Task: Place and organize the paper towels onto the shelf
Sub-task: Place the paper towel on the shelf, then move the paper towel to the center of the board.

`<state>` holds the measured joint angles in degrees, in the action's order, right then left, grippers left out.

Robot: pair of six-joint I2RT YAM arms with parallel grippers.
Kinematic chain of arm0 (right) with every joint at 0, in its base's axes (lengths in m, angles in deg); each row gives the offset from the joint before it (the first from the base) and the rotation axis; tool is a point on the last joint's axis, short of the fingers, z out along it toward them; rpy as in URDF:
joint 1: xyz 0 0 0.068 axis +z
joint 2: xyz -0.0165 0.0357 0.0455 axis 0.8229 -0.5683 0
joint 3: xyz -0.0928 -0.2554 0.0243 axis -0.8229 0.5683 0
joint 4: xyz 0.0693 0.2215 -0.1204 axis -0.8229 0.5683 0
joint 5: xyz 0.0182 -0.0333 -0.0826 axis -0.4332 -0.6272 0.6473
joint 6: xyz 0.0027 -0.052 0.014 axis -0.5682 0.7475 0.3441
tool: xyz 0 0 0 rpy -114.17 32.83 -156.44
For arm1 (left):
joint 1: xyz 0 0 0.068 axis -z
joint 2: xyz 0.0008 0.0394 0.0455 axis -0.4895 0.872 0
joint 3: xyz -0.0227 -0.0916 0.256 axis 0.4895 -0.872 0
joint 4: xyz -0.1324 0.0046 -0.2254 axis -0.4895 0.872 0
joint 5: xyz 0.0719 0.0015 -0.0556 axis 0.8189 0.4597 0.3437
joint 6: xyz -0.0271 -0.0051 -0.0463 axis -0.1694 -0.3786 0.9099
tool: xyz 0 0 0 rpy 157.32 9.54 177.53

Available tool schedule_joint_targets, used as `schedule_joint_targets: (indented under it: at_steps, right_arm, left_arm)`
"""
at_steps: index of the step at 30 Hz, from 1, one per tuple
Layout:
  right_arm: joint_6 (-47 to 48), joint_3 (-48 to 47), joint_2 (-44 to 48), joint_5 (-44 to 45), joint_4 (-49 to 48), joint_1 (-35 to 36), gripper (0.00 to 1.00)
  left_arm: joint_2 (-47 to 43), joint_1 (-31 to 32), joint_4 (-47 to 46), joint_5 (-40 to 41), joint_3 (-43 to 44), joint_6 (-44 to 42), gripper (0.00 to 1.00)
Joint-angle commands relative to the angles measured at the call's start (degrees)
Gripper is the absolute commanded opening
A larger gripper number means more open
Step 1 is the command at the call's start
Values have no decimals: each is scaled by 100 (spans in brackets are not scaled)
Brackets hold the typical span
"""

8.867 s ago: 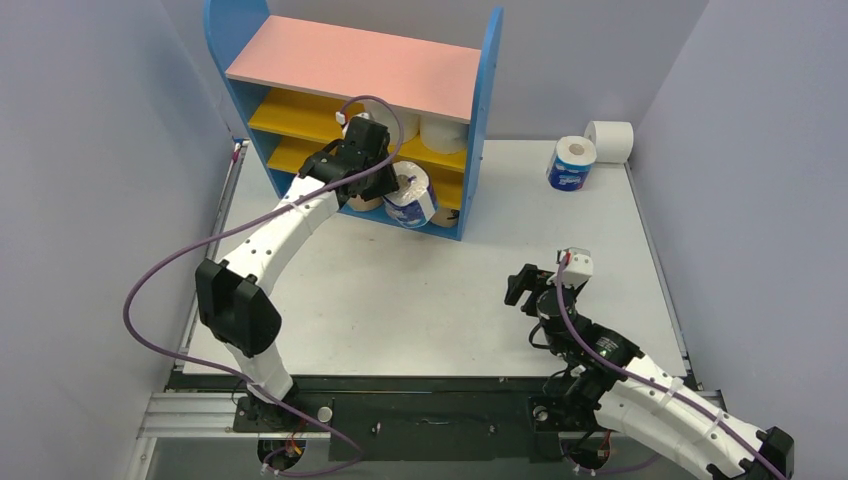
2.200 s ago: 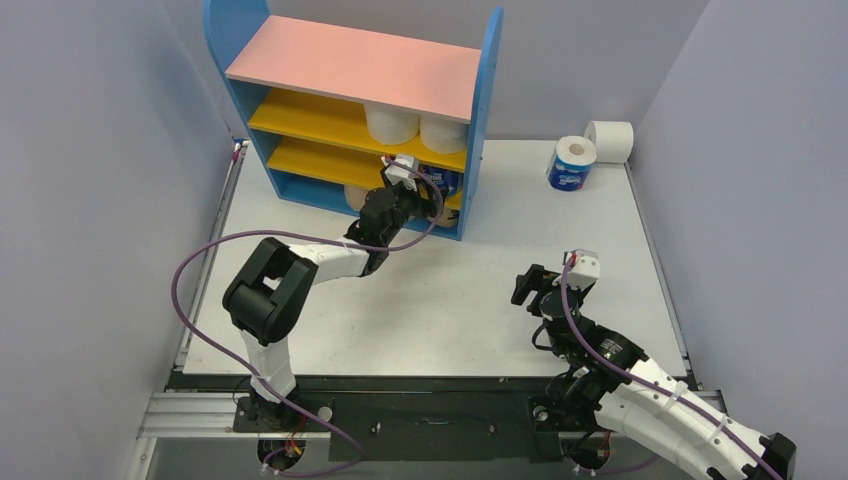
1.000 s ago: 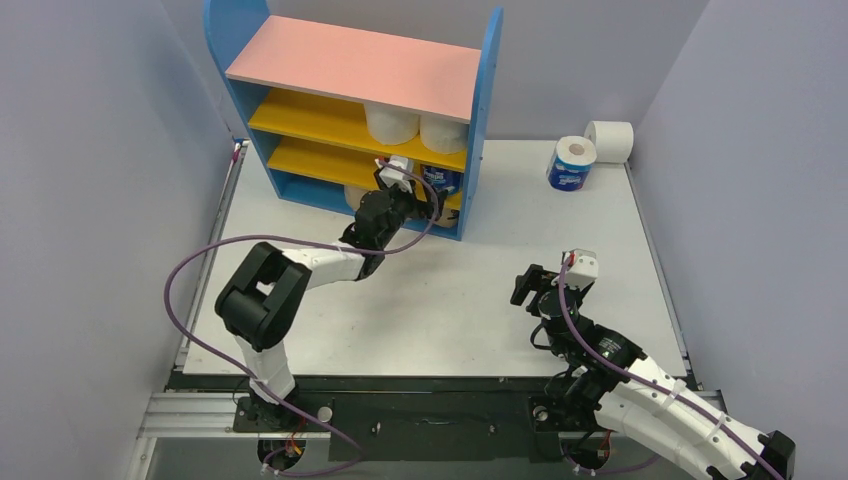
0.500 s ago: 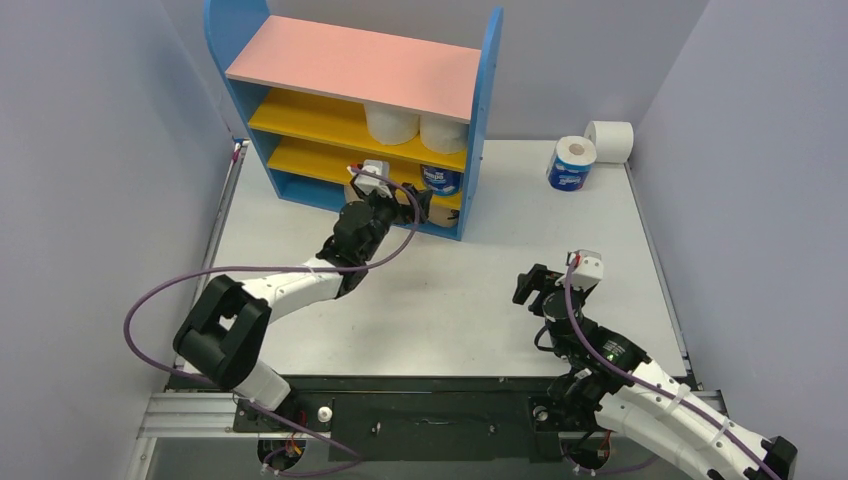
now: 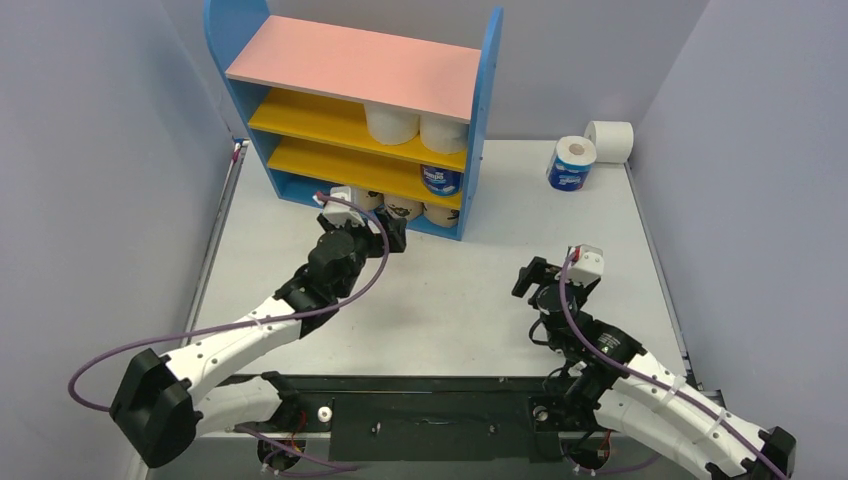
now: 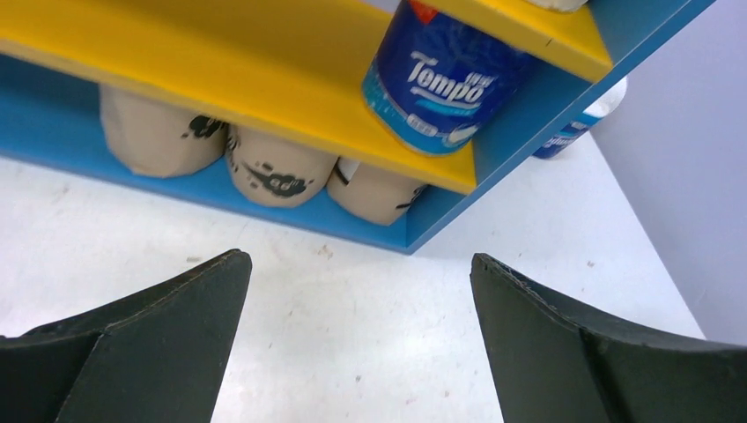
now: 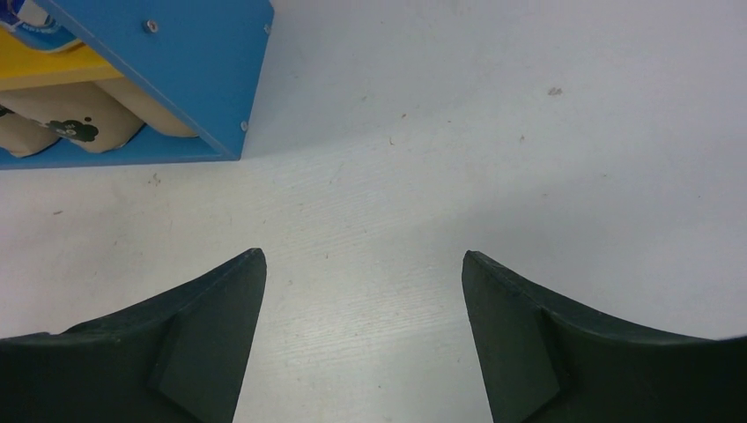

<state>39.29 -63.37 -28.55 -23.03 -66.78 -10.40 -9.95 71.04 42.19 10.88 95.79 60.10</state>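
Note:
The shelf (image 5: 350, 65) stands at the back of the table. Two white paper towels (image 5: 391, 122) sit on its upper yellow board. A blue-wrapped roll (image 5: 441, 179) (image 6: 445, 75) stands on the lower yellow board. Three tan printed rolls (image 5: 400, 207) (image 6: 277, 167) lie on the blue base. My left gripper (image 5: 390, 235) (image 6: 357, 257) hangs open and empty just in front of the shelf's base. My right gripper (image 5: 540, 275) (image 7: 363, 254) is open over bare table, right of the shelf's side panel (image 7: 185, 62). It holds nothing.
A second blue-wrapped roll (image 5: 571, 164) stands upright on the table at the back right. A white roll (image 5: 610, 140) lies on its side behind it, near the corner. Grey walls close in the table on the left, back and right.
My left arm has drawn back from the shelf toward the near left, its jaws opening wider. The blue roll stays on the lower yellow board. My right jaws have opened a little.

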Motion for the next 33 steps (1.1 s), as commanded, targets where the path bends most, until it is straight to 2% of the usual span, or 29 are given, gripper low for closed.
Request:
schedule_joint_targets:
  at_steps: [1, 4, 8, 12, 18, 21, 24, 27, 33]
  right_arm:
    - [-100, -524, -423, 639, -137, -39, 79]
    - [-67, -856, -687, 943, -97, -64, 81]
    - [-20, -1287, -999, 749, -68, -179, 82]
    - [73, -1677, -1413, 514, -40, -280, 82]
    - [134, -2121, -1862, 521, -155, -461, 83]
    - [-63, -2401, -2213, -299, -225, -1182, 82]
    - [-413, -2779, -2653, -1181, -253, -2290, 81]
    - [-845, -2986, -2928, -2024, -465, -3078, 80]
    - [-1339, -3357, -3542, -2437, -971, -4506, 79]
  left_arm:
    - [-677, 204, 985, 456, -293, 249, 96]
    - [-1000, 248, 1580, 438, -452, 554, 98]
    - [-1426, 248, 2216, 283, -558, 1083, 97]
    - [-1440, 243, 2995, 451, -432, 2050, 96]
    - [-1199, 240, 3782, 903, -326, 3006, 96]
    - [-1178, 240, 3847, 854, -376, 3134, 96]
    - [-1217, 251, 3816, 844, -465, 3252, 96]
    - [-1277, 240, 3786, 818, -546, 3246, 96]
    - [-1433, 223, 3818, 589, -648, 3239, 96]
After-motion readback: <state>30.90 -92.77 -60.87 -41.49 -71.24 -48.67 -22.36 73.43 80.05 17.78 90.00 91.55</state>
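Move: The right hand is empty. The blue paper towel still on the table stands about 37 cm ahead of it, 15 cm to its right and 10 cm lower. The white roll lying down is some 8 cm beyond that paper towel and 10 cm farther right; the shelf's near right corner is about 19 cm ahead of the hand and 12 cm to its left, some 15 cm lower. From the left hand, the blue paper towel lies about 27 cm ahead, 42 cm right and 19 cm below. Up first, with a little forward, then forward and swinging right, the empty right hand heads for the blue paper towel: about 14 cm out, 8 cm right and 8 cm up in all, turning some 25 degrees clockwise, fingers open. The open left hand sinks, backing leftward away from the shelf by about 10 cm, tips its fingers down, then stops. ##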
